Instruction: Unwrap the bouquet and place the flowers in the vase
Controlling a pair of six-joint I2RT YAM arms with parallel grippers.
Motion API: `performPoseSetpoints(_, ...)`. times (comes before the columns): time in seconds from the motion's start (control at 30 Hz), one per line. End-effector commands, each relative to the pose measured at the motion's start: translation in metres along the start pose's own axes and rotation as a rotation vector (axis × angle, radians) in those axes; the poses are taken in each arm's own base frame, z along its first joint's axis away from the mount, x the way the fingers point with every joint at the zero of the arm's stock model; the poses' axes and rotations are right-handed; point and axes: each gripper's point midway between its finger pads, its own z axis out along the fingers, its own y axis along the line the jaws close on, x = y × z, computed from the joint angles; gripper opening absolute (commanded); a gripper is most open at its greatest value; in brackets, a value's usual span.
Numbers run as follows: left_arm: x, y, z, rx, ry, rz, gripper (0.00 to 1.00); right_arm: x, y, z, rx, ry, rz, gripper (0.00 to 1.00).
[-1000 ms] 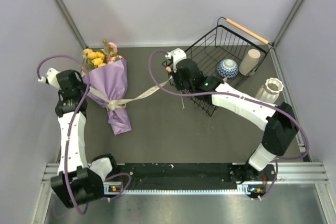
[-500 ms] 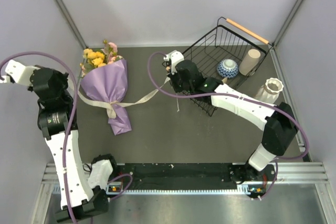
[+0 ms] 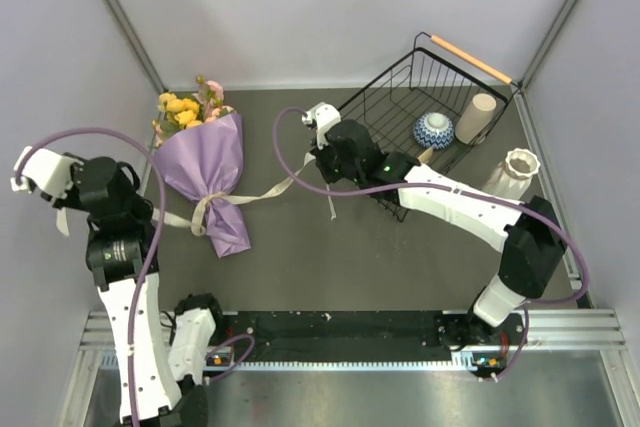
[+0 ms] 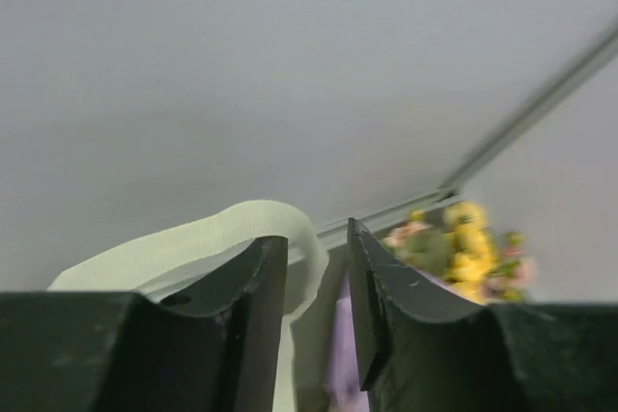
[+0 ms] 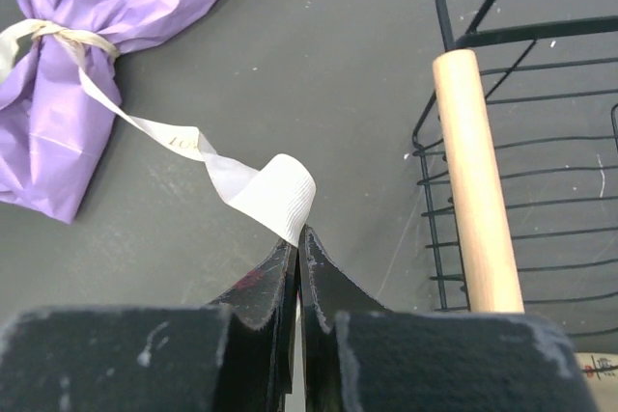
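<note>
The bouquet (image 3: 205, 172), a lilac paper cone, lies on the dark table with its flowers (image 3: 190, 107) at the far end. A cream ribbon (image 3: 270, 185) runs from its tie to my right gripper (image 3: 322, 159), which is shut on the ribbon's end (image 5: 275, 195), its tips (image 5: 299, 233) pinched together. My left gripper (image 3: 58, 195) is raised at the far left, away from the cone. Its jaws (image 4: 317, 238) stand slightly apart, and a ribbon loop (image 4: 193, 243) drapes loosely over one finger. The ribbed white vase (image 3: 518, 169) stands at the right.
A black wire basket (image 3: 400, 97) with a wooden handle (image 5: 473, 171) sits at the back right. It holds a blue-and-white bowl (image 3: 434, 130) and a cream cup (image 3: 477, 117). Grey walls close in on three sides.
My left arm swung from the bouquet's side out to the far left, and its jaws have parted a little. The right gripper drifted slightly left, still holding the ribbon.
</note>
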Motion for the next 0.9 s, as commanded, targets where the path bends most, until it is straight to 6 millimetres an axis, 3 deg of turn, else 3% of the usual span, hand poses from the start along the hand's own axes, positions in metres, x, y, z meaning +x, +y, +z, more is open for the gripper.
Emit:
performPoseSetpoints(0.0,0.022,0.041,0.002,-0.146,-0.047,0.128,0.48,-0.029,0.015,-0.013,-0.061,-0.098,0.012,0.00)
performPoseSetpoints(0.03,0.026,0.039,0.002,-0.129,-0.037,0.118,0.67,-0.029,0.015,-0.013,-0.059,-0.095,0.012,0.00)
performPoseSetpoints(0.1,0.035,0.032,0.001,-0.085,0.003,0.111,0.83,-0.028,0.015,-0.014,-0.060,-0.093,0.007,0.00)
performPoseSetpoints(0.17,0.045,0.021,0.000,-0.030,0.052,0.082,0.84,-0.029,0.017,-0.017,-0.063,-0.095,0.002,0.02)
performPoseSetpoints(0.27,0.085,-0.009,-0.005,0.137,0.208,0.047,0.82,-0.031,0.018,-0.019,-0.054,-0.095,-0.013,0.17)
performPoseSetpoints(0.3,0.111,-0.025,-0.011,0.233,0.311,0.052,0.81,-0.030,0.018,-0.019,-0.048,-0.092,-0.018,0.33)
performPoseSetpoints(0.37,0.140,-0.037,-0.015,0.308,0.403,0.045,0.77,-0.032,0.019,-0.019,-0.050,-0.086,-0.032,0.42)
performPoseSetpoints(0.4,0.168,-0.037,-0.016,0.325,0.485,0.072,0.75,-0.030,0.022,-0.017,-0.051,-0.077,-0.038,0.50)
performPoseSetpoints(0.43,0.185,-0.046,-0.021,0.394,0.544,0.082,0.68,-0.032,0.024,-0.017,-0.054,-0.079,-0.041,0.54)
performPoseSetpoints(0.5,0.223,-0.039,-0.023,0.390,0.651,0.119,0.65,-0.027,0.033,-0.012,-0.066,-0.064,-0.051,0.63)
performPoseSetpoints(0.6,0.249,-0.016,-0.027,0.296,0.741,0.158,0.70,-0.027,0.046,-0.007,-0.089,-0.058,-0.064,0.67)
performPoseSetpoints(0.73,0.250,0.016,-0.023,0.162,0.700,0.202,0.87,-0.021,0.068,0.012,-0.134,-0.026,-0.071,0.67)
performPoseSetpoints(0.83,0.257,0.022,-0.028,0.190,0.681,0.181,0.89,-0.024,0.090,0.021,-0.184,-0.024,-0.070,0.67)
performPoseSetpoints(0.87,0.262,0.020,-0.030,0.214,0.690,0.172,0.87,-0.016,0.096,0.031,-0.193,-0.002,-0.073,0.67)
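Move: Ahead of the left hand by about 10 cm, some 16 cm to its right and nearly 40 cm below, is the ribbon knot on the bouquet. The flower heads lie about 25 cm beyond the knot and 8 cm to its left; the wrap's lower end is 12 cm back from the knot and 5 cm to its right. For the right hand, the knot lies about 26 cm to the left, level fore and aft, and 19 cm below, with the basket's near handle 10 cm to its right and 4 cm ahead. Opening wide from nearly shut, the left fingers free their ribbon tail as the hand sinks some 25 cm and swings right and a little forward towards the knot, tipping fingers-down and turning clockwise. The right hand first lingers and opens to let go of its tail, then slides about 6 cm left and slightly back towards the bouquet, almost level. ##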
